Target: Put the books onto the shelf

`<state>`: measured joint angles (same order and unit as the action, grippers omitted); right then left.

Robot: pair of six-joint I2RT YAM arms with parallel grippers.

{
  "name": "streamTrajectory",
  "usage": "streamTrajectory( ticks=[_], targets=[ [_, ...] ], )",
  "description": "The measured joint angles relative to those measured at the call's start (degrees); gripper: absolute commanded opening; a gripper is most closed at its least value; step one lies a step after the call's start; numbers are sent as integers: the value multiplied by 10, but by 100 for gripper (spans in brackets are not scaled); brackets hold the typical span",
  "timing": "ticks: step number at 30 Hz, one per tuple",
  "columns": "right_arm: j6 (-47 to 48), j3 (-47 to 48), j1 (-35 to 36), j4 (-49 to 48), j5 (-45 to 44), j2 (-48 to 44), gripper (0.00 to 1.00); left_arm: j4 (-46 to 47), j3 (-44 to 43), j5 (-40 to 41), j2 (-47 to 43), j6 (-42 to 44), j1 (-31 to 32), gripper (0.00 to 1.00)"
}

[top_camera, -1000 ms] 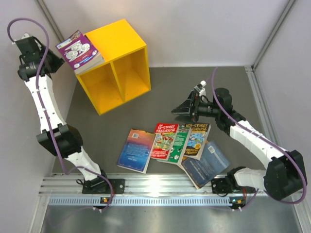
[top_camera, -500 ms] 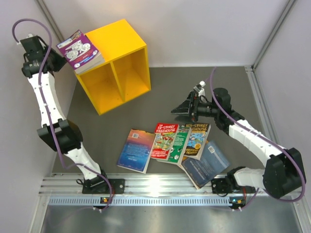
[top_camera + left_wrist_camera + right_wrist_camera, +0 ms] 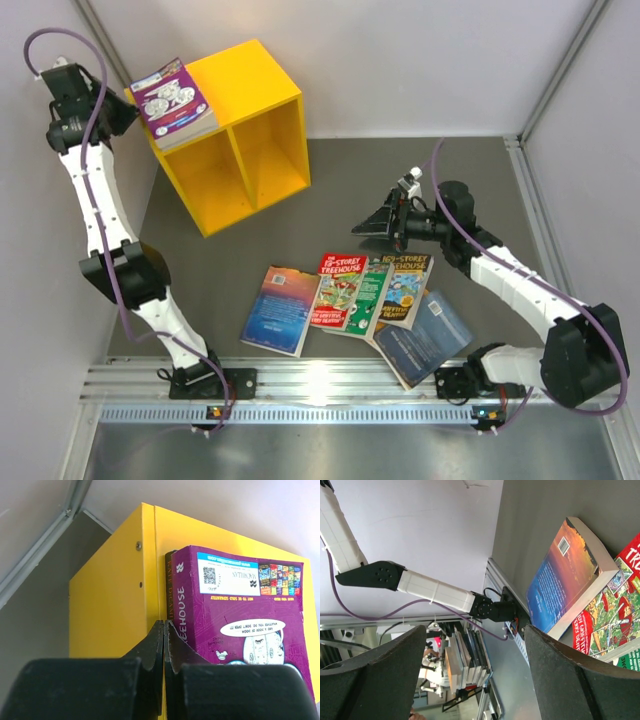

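The yellow shelf (image 3: 250, 90) stands at the back left, its two compartments facing the front. On its top lies a purple book (image 3: 172, 100) over another book, just inside the left edge. My left gripper (image 3: 124, 110) is shut with nothing in it, its tips against the purple book's spine side (image 3: 240, 615) by the shelf's top edge (image 3: 110, 610). Several books lie flat near the front: blue-orange (image 3: 282, 308), red Treehouse (image 3: 337, 290), green (image 3: 368, 298), light blue (image 3: 405, 288), dark blue (image 3: 425, 340). My right gripper (image 3: 365, 225) hovers open just behind them.
The left wall runs close beside my left arm. An aluminium rail (image 3: 320, 385) carries both arm bases along the near edge. In the right wrist view the blue-orange book (image 3: 567, 575) lies beyond my open fingers, and a pile of other books (image 3: 465, 660) stands off the table.
My left gripper has moved back along the shelf's corner, nudging the purple stack a little further onto the top. The right arm has not moved.
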<state>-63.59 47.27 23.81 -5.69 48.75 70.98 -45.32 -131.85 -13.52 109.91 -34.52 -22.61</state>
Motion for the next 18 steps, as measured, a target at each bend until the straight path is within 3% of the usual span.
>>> streamTrajectory(
  ticks=[9, 18],
  targets=[
    [0, 0, 0, 0, 0, 0, 79, 10, 33, 32, -24, 2, 5, 0],
    [22, 5, 0, 29, 0, 1, 82, -9, 229, 124, -274, 1, 8, 6]
  ],
)
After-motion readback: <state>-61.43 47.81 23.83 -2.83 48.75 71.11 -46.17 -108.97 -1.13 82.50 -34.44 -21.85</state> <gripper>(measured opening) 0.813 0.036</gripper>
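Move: The left hand's shut fingertips are at the spine side of the purple book on the shelf top. The book's middle is about 8 cm to the hand's right, 1 cm ahead and nearly level with it. The brown book lies just beneath, its middle about 8 cm right, 1 cm ahead and 3 cm down. The middle of the shelf top is some 17 cm right, 1 cm ahead and 4 cm down. From the right hand the purple book is roughly 43 cm left, 28 cm ahead and 13 cm up. The left hand's closed fingertips stay against the purple book's spine for one last tiny nudge forward and right. They then come free as the hand pulls back towards the robot, slowly at first and then fast, by about 12 cm. It rises some 4 cm late in the retreat and swings about 10 degrees counter-clockwise, fingers kept shut. ##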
